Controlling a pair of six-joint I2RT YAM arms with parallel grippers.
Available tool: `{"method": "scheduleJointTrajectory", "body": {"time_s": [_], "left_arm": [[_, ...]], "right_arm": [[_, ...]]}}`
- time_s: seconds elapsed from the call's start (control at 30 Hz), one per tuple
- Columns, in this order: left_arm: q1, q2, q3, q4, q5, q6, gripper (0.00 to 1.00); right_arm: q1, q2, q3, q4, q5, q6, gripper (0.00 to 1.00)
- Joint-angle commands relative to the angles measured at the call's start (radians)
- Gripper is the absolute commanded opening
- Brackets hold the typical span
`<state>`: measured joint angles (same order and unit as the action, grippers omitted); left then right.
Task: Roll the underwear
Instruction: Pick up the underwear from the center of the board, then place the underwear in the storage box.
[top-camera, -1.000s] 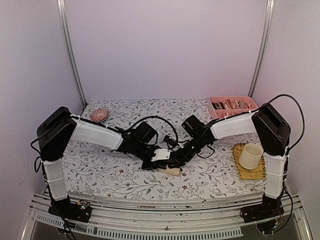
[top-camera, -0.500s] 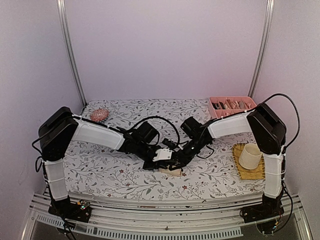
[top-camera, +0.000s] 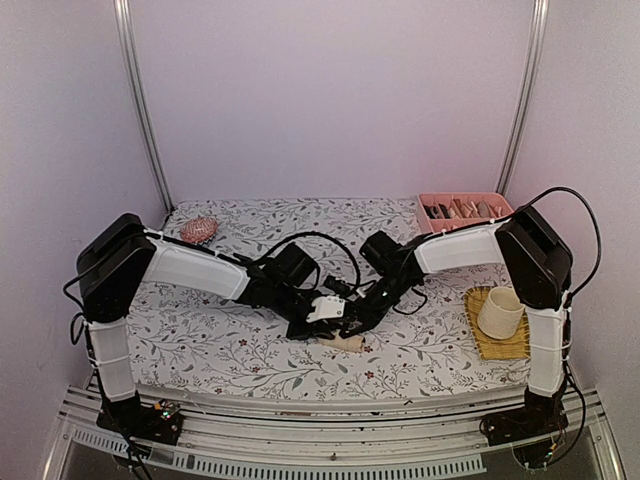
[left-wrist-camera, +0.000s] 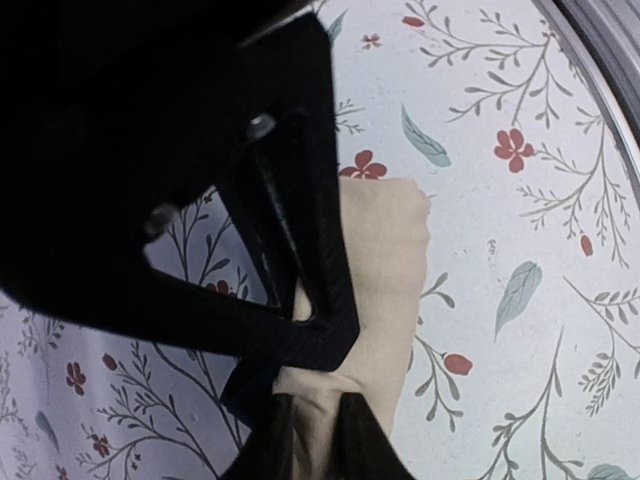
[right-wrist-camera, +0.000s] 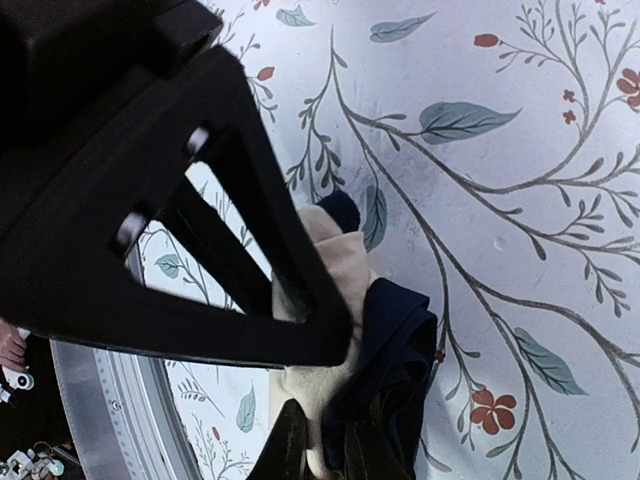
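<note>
The underwear is a small bundle on the flowered cloth near the front middle, between both grippers. Its beige cloth (top-camera: 347, 343) (left-wrist-camera: 385, 265) lies folded into a narrow strip. Dark navy cloth (right-wrist-camera: 395, 345) is bunched against the beige (right-wrist-camera: 335, 265) in the right wrist view. My left gripper (top-camera: 318, 322) (left-wrist-camera: 312, 432) is shut on a fold of the beige cloth at one end. My right gripper (top-camera: 352, 322) (right-wrist-camera: 325, 440) comes in from the other side, its fingers pinched on beige and navy cloth together. The two arms hide most of the bundle from above.
A reddish-pink patterned thing (top-camera: 199, 231) lies at the back left. A pink tray (top-camera: 465, 210) with small items stands at the back right. A cream cup (top-camera: 500, 312) sits on a yellow mat (top-camera: 497, 347) at the right. The table's metal front rail (right-wrist-camera: 105, 410) is close to the bundle.
My right gripper has closed from half open onto the cloth. The left jaws have eased a little but still pinch the beige fold. The bundle barely shifted.
</note>
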<state>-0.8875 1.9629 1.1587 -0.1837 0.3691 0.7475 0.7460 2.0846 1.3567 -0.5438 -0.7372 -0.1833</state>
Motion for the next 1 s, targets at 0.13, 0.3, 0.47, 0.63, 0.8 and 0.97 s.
{"method": "scheduleJointTrajectory", "body": {"time_s": [0.13,0.3,0.47,0.63,0.8,0.97], "left_arm": [[0.009,-0.156,-0.032,-0.004,-0.077,-0.044,0.88],[0.046,-0.289,-0.070,-0.005,-0.083,-0.070,0.99],[0.116,-0.411,-0.156,0.031,-0.117,-0.104,0.99],[0.187,-0.505,-0.241,0.084,-0.118,-0.135,0.98],[0.229,-0.563,-0.315,0.162,-0.124,-0.170,0.99],[0.257,-0.566,-0.374,0.240,-0.113,-0.217,0.99]], "right_arm": [[0.013,-0.019,-0.020,-0.024,0.054,0.007,0.02],[-0.022,-0.084,-0.034,0.026,0.152,0.067,0.02],[-0.026,-0.120,-0.014,0.033,0.294,0.073,0.02],[-0.062,-0.164,0.013,0.058,0.401,0.098,0.02],[-0.124,-0.252,0.021,0.118,0.608,0.164,0.02],[-0.144,-0.307,0.058,0.153,0.895,0.299,0.02]]}}
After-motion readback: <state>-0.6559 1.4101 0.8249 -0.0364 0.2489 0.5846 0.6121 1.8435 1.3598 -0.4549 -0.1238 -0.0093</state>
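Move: My right fingers already pinch the rolled underwear, its middle only a centimetre or so back and some 2 cm left of them. The pink box it is headed for stands about 38 cm ahead and 35 cm to the right, with the cream cup some 5 cm ahead and 35 cm right of my right hand. My left fingers still hold the roll too; its middle lies roughly 3 cm to their right, level fore and aft. I open my left fingers wide to let go of the roll and pull that hand up about 12 cm, then about as far left, turning it counter-clockwise. My right hand keeps its pinch, waits for the release, then carries the underwear mainly forward, some 14 cm, with a smaller swing right and a late rise, towards the pink box, its fingertips swinging forward as it turns some 30 degrees clockwise. ##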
